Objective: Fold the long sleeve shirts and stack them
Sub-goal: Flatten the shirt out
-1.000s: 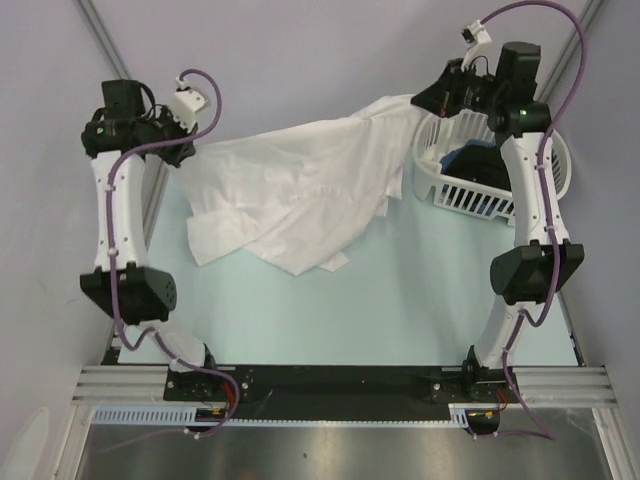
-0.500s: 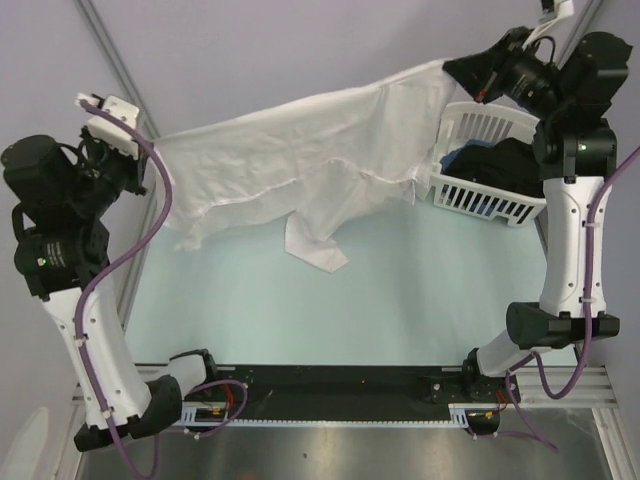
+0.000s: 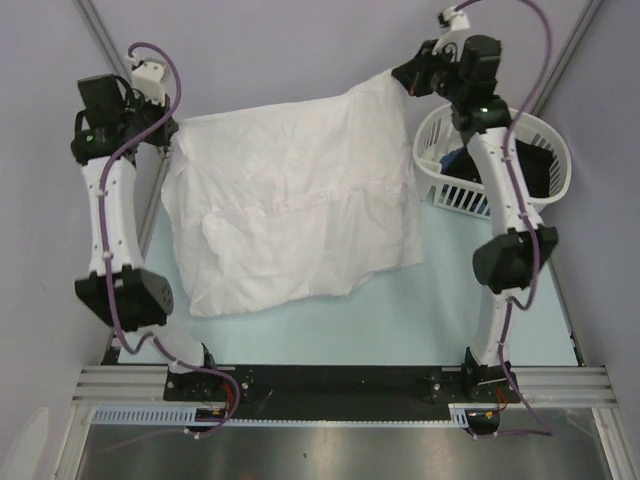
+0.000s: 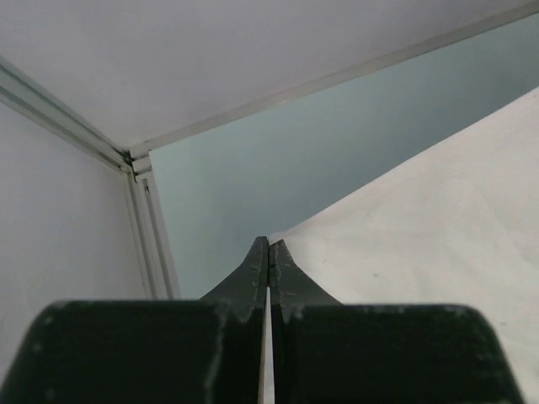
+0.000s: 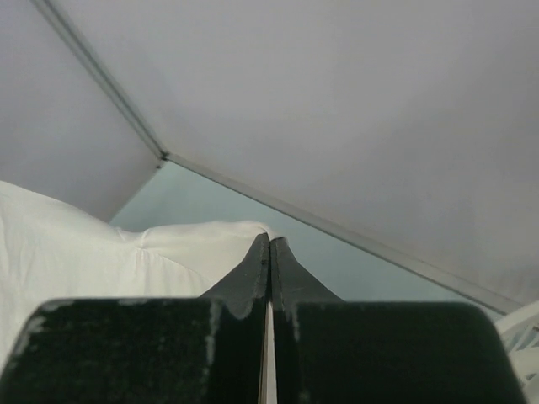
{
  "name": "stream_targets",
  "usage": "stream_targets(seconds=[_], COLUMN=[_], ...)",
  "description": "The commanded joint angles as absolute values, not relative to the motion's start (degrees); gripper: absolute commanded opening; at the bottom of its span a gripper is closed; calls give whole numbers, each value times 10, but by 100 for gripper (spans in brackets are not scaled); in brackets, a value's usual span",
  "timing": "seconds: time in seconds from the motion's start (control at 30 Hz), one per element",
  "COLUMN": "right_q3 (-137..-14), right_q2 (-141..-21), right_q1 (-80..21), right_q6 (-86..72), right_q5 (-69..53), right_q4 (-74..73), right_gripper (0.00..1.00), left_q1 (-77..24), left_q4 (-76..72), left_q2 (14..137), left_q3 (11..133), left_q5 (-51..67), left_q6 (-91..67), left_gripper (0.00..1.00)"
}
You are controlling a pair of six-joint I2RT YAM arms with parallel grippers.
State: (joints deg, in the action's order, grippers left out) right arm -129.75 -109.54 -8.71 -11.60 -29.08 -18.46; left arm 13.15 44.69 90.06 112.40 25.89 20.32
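A plain white long sleeve shirt [image 3: 295, 205] hangs spread between my two grippers and drapes toward the near side over the pale table. My left gripper [image 3: 172, 132] is shut on its far left corner. In the left wrist view the cloth [image 4: 438, 219] runs off to the right from the shut fingertips [image 4: 269, 246]. My right gripper [image 3: 404, 78] is shut on the far right corner. The right wrist view shows a bunched white edge [image 5: 126, 252] left of the closed tips [image 5: 269, 241]. A thin strip of cloth shows between each pair of fingers.
A white slatted basket [image 3: 440, 185] holding dark clothing [image 3: 470, 160] stands at the right, just beside the right arm. Grey walls and a metal frame post [image 4: 152, 227] close in the far side. Bare table [image 3: 400, 320] lies near the arm bases.
Both grippers moved toward the far wall and went up. The shirt, stretched in the air half a second ago, now hangs flatter and covers more of the table.
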Motion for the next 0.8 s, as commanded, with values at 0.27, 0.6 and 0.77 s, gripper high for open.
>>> stream_targets(seconds=[0.27,0.6,0.77], right_q3=[-1501,-1308,-1005], right_q2=[-1177,-1072,-933], right_q1=[-98,-42,-40], right_q6=[-20,-28,20], right_q5=[-49,-151,-307], right_q4=[213,250,180], right_gripper=[0,0,0], left_q1=[121,130,129], left_q4=[117,42,67], left_q2=[986,844,731], left_q3=[1377,1168,812], left_q5=[120,200,304], left_q6=[110,169,311], left_gripper=[0,0,0])
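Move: The left hand pinches one upper corner of the shirt, whose middle hangs about 24 cm to its right, some 12 cm back and 20 cm below. The right hand pinches the other corner, with that middle about 18 cm to its left, 20 cm back and 26 cm below. The basket stands roughly 24 cm to the right hand's right, about level fore and aft and 34 cm lower. Straight ahead of the left hand, the table's far edge is about 15 cm out and 37 cm down. Both arms, fingers staying shut on the shirt's corners, fling it together: first forward towards the far table edge about 12 cm with a dip of some 5 cm, then sharply reversing. They whip back over 20 cm and up about 30 cm high above the table, tipping the fingers up some 50 degrees, and just start to sink again at the end, the shirt still stretched between them. ##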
